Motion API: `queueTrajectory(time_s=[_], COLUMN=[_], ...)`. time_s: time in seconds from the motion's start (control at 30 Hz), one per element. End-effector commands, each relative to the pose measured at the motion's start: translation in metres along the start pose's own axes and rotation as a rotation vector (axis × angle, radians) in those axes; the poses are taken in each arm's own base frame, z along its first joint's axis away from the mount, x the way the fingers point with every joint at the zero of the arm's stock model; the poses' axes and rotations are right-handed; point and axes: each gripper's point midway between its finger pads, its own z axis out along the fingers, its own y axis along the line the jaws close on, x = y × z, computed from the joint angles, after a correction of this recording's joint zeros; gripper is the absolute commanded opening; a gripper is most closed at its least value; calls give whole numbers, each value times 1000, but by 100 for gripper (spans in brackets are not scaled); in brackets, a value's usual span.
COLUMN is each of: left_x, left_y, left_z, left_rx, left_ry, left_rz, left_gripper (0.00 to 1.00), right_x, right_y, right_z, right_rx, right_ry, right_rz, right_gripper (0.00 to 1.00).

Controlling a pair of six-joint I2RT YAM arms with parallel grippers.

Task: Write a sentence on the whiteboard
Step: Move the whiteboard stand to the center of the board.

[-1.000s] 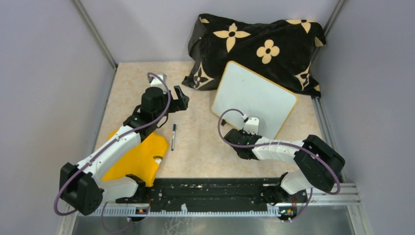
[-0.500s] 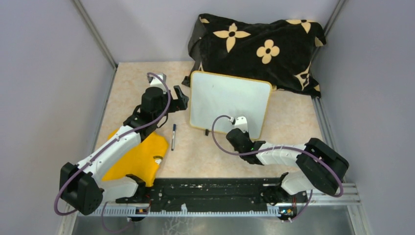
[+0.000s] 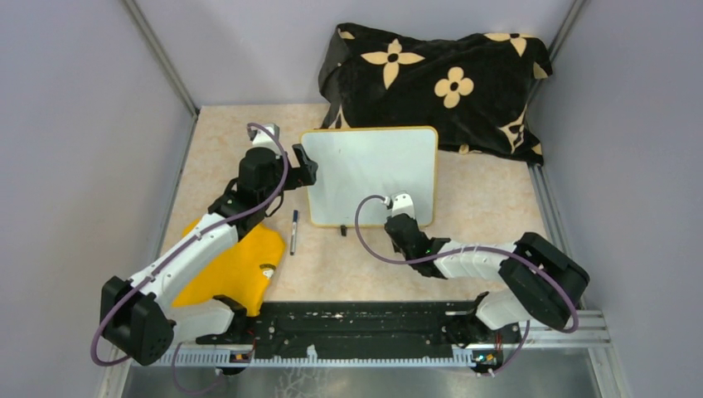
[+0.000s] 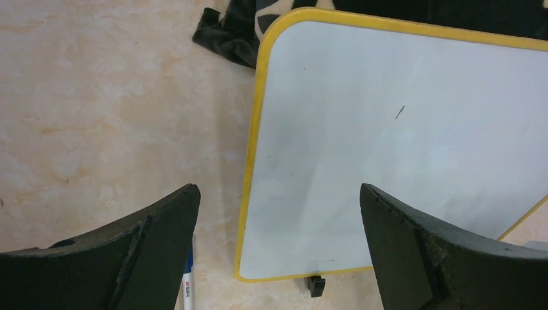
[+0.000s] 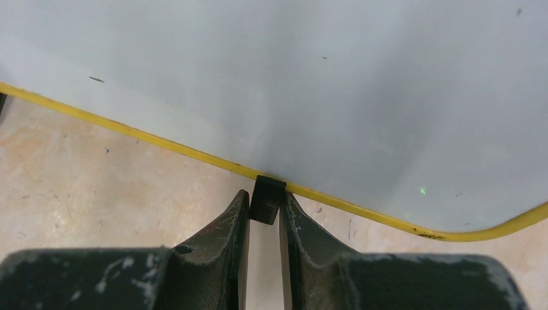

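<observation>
The whiteboard [image 3: 370, 172] lies flat on the table with its yellow rim all round, its face blank but for a tiny dark mark [image 4: 400, 112]. My right gripper [image 3: 399, 219] is at its near edge, shut on a small black foot [image 5: 267, 201] of the board [image 5: 291, 77]. The other foot [image 3: 342, 230] sticks out further left. My left gripper [image 3: 303, 164] hovers open over the board's left edge [image 4: 249, 168], holding nothing. A marker pen [image 3: 293, 231] lies on the table by the board's near left corner, and its tip end [image 4: 187, 290] shows beside my left finger.
A black flowered cloth [image 3: 439, 75] is heaped against the back wall, just behind the board. A yellow cloth [image 3: 236, 265] lies under my left arm at the near left. Grey walls close in both sides.
The right gripper has dragged the whiteboard left by its foot and swung it round until its edges run square with the table. The left arm has stayed still.
</observation>
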Motion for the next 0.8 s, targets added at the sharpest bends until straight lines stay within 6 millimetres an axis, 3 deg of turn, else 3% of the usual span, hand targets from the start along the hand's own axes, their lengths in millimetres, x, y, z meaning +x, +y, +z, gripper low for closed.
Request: queueTrajectory(time_s=[0.0, 0.4, 0.6, 0.77], left_x=[-14, -10, -10, -10], left_y=[1, -3, -3, -3], left_z=[-6, -4, -4, -4], left_rx=[-12, 7, 7, 7], left_ry=[-48, -29, -32, -29], left_rz=[-5, -4, -5, -4], left_gripper=[99, 99, 99, 99], right_x=[-44, -41, -40, -33], right_y=[0, -12, -11, -12], right_z=[10, 28, 21, 12], right_rx=[2, 23, 5, -6], right_ry=[-132, -95, -89, -61], right_rz=[78, 119, 149, 170], right_gripper=[0, 0, 33, 50])
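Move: The black stand clip on the whiteboard's near edge is already pinched between the right fingers. The board's middle, which is to be centred, lies about 12 cm ahead of this hand, 6 cm to its left and roughly 5 cm higher. The second clip is some 13 cm to the hand's left, level with it, and the marker about 27 cm left and 2 cm nearer. From the left hand, the held clip is around 28 cm right, 9 cm back and 20 cm down. The whiteboard, still pinched by its near-edge clip, is pushed forward about 2.5 cm and some 1.5 cm to the right by the right hand, which sinks slightly as it goes. There the hand all but stops and opens its fingers to nearly half, letting go of the clip on both sides, then begins to ease up. ##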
